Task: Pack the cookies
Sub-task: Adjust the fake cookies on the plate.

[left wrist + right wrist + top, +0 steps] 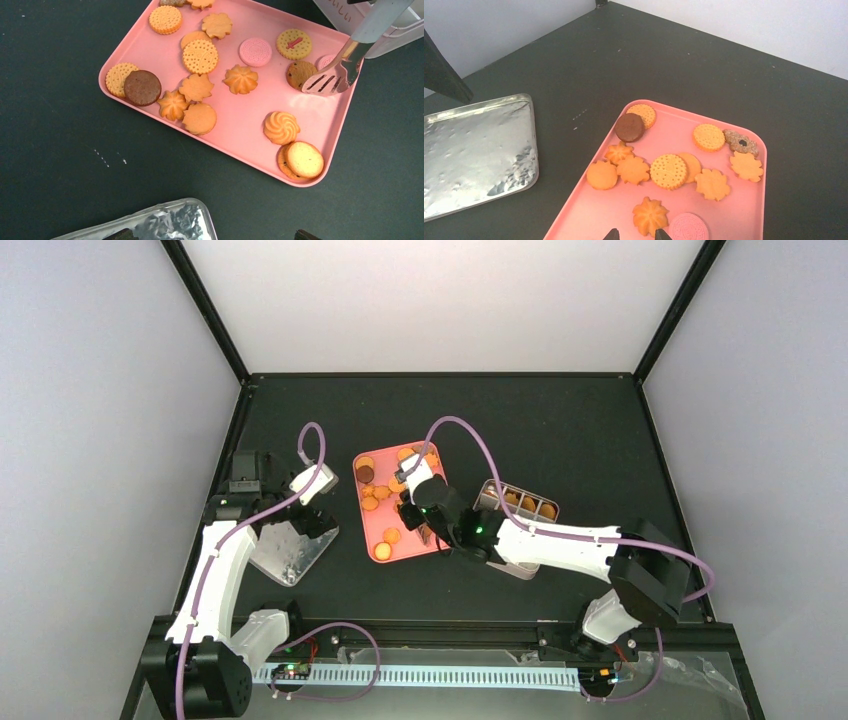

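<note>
The cookies (pixel 200 56) lie scattered on a pink tray (pixel 372 530) in the middle of the table; most are orange, one is dark brown (pixel 629 127) and two are pink (pixel 688 227). More cookies (pixel 528 503) sit in a metal tin (pixel 492 490) to the right of the tray. My right gripper (pixel 425 525) hovers over the tray's middle, shut on metal tongs (pixel 345 65), whose slotted end rests at a brown speckled cookie (pixel 298 72). Only the fingertips (pixel 663 234) show in the right wrist view. My left gripper (pixel 213 235) is open above a silvery lid (pixel 165 220).
The silvery lid (pixel 290 555) lies flat on the black table left of the tray, partly under my left arm. The black enclosure frame (pixel 240 375) and pale walls bound the table at the back and sides.
</note>
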Tool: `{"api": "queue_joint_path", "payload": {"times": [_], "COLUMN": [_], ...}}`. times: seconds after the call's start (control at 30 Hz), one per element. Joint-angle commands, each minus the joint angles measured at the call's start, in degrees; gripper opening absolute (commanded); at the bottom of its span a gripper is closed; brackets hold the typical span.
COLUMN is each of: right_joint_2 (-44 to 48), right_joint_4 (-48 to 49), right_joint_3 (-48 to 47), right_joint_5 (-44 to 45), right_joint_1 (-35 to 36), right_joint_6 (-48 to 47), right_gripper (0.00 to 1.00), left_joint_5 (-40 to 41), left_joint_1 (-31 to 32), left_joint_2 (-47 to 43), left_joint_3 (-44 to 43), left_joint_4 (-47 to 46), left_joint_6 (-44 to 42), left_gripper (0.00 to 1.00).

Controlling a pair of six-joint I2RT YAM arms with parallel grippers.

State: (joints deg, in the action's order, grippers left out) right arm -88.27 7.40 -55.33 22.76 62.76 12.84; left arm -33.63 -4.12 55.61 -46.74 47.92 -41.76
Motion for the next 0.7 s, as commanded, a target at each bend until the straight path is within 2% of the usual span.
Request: {"api": "queue_joint_path", "payload": {"times": [0.0, 0.4, 0.57, 0.67], "right_joint_2": [2.7, 9.6, 7.3, 4.3], "right_joint_4": [-1.9, -3.8, -2.9, -2.8], "right_joint_3": [-3.2, -6.8, -6.6, -7.7], "right_joint_5": [2.9, 4.0, 3.5, 3.7], "right_joint_1": [0.4, 0.3, 0.3, 0.3], "right_joint_6": [0.4, -2.5, -2.2, -2.4], "right_gripper": [0.06, 0.05, 0.10, 0.17], "left_joint_5": [-0.4, -0.7, -0.9, -0.8], "left_joint_1": [-0.4, -0.4, -0.4, -0.4], "left_joint_2": [0.0, 0.3, 0.3, 0.0], "left_joint_3": [-2.5, -3.4, -3.5, -3.7], "left_joint_4": [1.2, 1.4, 1.5, 1.7], "left_joint_6": [0.0, 0.2, 0.3, 0.2], "left_gripper": [0.84, 0.84, 0.84, 0.84]}}
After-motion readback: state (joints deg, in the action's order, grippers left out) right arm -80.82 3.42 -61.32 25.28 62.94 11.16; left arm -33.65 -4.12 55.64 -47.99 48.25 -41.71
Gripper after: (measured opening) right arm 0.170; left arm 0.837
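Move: The right hand already holds the tongs, their slotted blades down at the chocolate-chip cookie, which lies about 16 cm below the hand and some 2 cm ahead, level with it sideways. At the same depth, the corner pink cookie is roughly 1 cm back and 3 cm right, the sword cookie 4 cm ahead and 3 cm right, and the swirl cookie 1 cm ahead and 8 cm left. From the left hand, the chip cookie is about 4 cm ahead, 22 cm right and 14 cm down. The slotted tong blades come free of the chip cookie and the pink one beside it as the right hand lifts almost straight up by about 10 cm. It tips its fingers up and rolls its left side higher, some 10 degrees in all, keeping its closed grip on the tongs, then settles back down roughly 1 cm. ##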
